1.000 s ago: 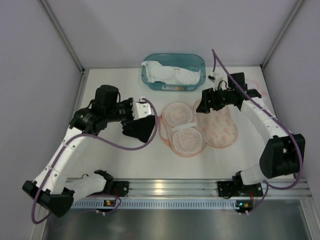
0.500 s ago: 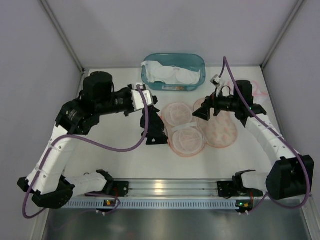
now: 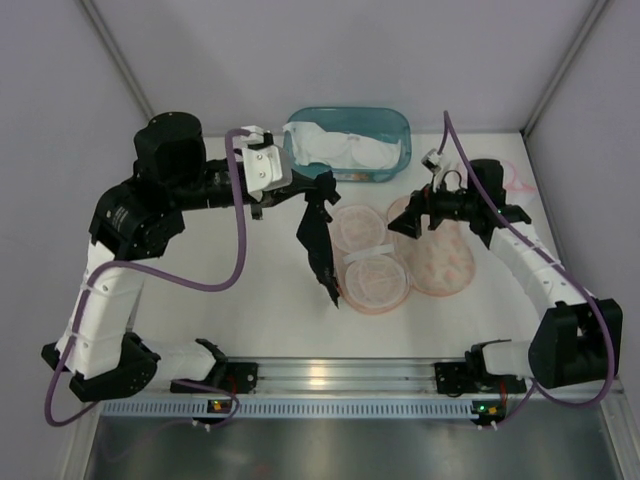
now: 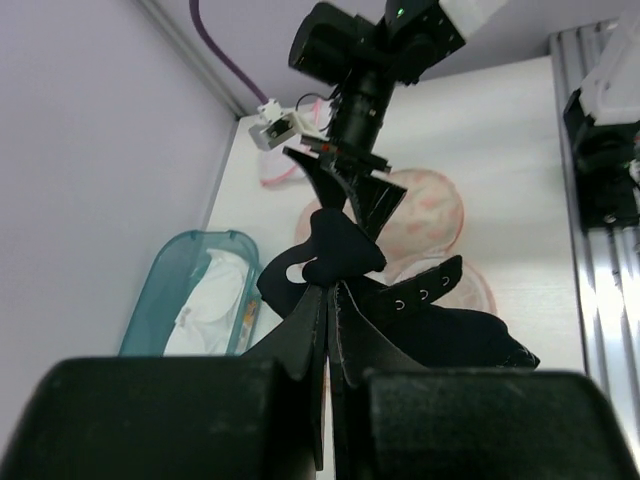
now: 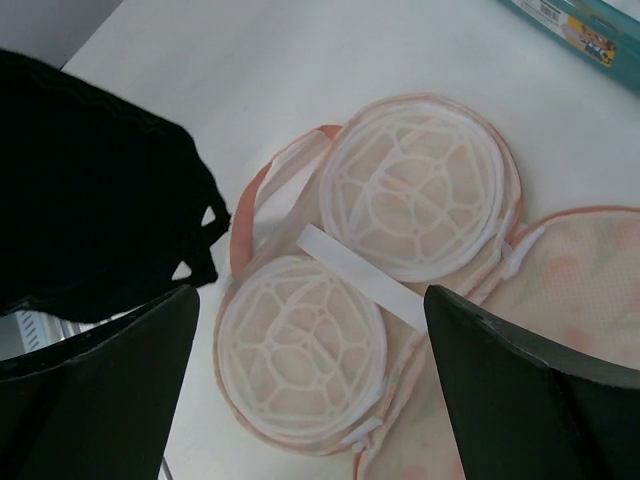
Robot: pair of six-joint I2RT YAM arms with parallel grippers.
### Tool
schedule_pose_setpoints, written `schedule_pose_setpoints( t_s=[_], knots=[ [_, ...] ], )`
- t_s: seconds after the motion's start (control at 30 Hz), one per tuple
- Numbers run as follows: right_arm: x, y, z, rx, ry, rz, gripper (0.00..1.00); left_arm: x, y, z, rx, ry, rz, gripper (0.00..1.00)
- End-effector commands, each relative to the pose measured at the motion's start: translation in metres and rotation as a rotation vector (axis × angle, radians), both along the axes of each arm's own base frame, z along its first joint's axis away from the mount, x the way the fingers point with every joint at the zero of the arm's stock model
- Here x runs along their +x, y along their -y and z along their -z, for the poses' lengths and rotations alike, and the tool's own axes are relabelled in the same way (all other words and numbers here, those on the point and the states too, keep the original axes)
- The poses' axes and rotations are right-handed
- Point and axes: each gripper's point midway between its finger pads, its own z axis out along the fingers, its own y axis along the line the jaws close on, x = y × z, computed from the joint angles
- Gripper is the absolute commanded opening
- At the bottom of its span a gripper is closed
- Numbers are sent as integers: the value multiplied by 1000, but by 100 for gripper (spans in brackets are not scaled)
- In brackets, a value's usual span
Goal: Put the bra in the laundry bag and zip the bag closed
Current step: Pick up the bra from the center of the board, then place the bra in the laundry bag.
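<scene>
My left gripper [image 3: 308,190] is shut on the black bra [image 3: 320,245] and holds it in the air. The bra hangs down over the left edge of the pink laundry bag [image 3: 440,262]. The bag lies open on the table, with two white round cage domes [image 3: 372,280] showing inside. In the left wrist view the bra [image 4: 400,310] is pinched between my fingers [image 4: 335,300]. My right gripper [image 3: 405,222] is open and empty, hovering over the bag's back part. In the right wrist view [image 5: 310,390] its jaws stand wide above the domes [image 5: 300,345], with the bra [image 5: 90,200] at the left.
A teal bin [image 3: 396,118] with white garments stands at the back of the table, just behind my left gripper. It also shows in the left wrist view [image 4: 165,290]. A metal rail [image 3: 330,378] runs along the near edge. Walls close in the left, right and back.
My left arm has lifted the bra off the table and carried it up and right, so it now dangles by the bag. My right gripper swung slightly toward the bag and is still moving.
</scene>
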Motion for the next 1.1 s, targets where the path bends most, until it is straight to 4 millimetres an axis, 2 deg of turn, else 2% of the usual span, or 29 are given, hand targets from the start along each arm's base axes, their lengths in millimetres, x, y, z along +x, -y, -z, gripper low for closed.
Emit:
schedule_pose_setpoints(
  t_s=[0.0,0.1,0.3,0.53,0.57,0.63,0.67,0.77,0.93,1.07],
  knots=[
    [15,6,-29,13,91,26,96,-31,7,-32,-104,-52,110,0],
    [22,16,-24,-13,72,73,96,-44,10,-41,-137,-118,155,0],
    [27,25,-17,-34,33,101,95,-65,20,-33,-132,-250,295,0],
    [30,30,-7,-49,6,116,95,-94,57,-9,-62,-347,471,0],
    [30,30,-5,-50,-1,116,95,-105,64,-6,-49,-353,514,0],
    [31,31,-4,-53,-7,118,95,-113,75,0,-28,-356,558,0],
    [31,32,-4,-57,-8,118,95,-125,79,1,-18,-357,598,0],
    [30,35,-3,-65,-6,120,95,-142,90,5,2,-355,658,0],
    [29,43,1,-75,-16,131,95,-168,99,-1,6,-344,744,0],
    [28,48,4,-81,-19,133,95,-182,99,-9,-5,-326,790,0]
  ],
)
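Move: The left hand holds the bra high up; the open laundry bag's padded half lies about 10 cm ahead, 14 cm right and 48 cm below. The bag's flowered half is some 13 cm ahead and 30 cm right, the blue bin 40 cm ahead and 8 cm right. From the open right hand, the padded half lies about 8 cm left, 2 cm back and 20 cm below. Left hand sweeps the held bra about 16 cm back, 10 right, turning 40° clockwise; open right hand edges right. ##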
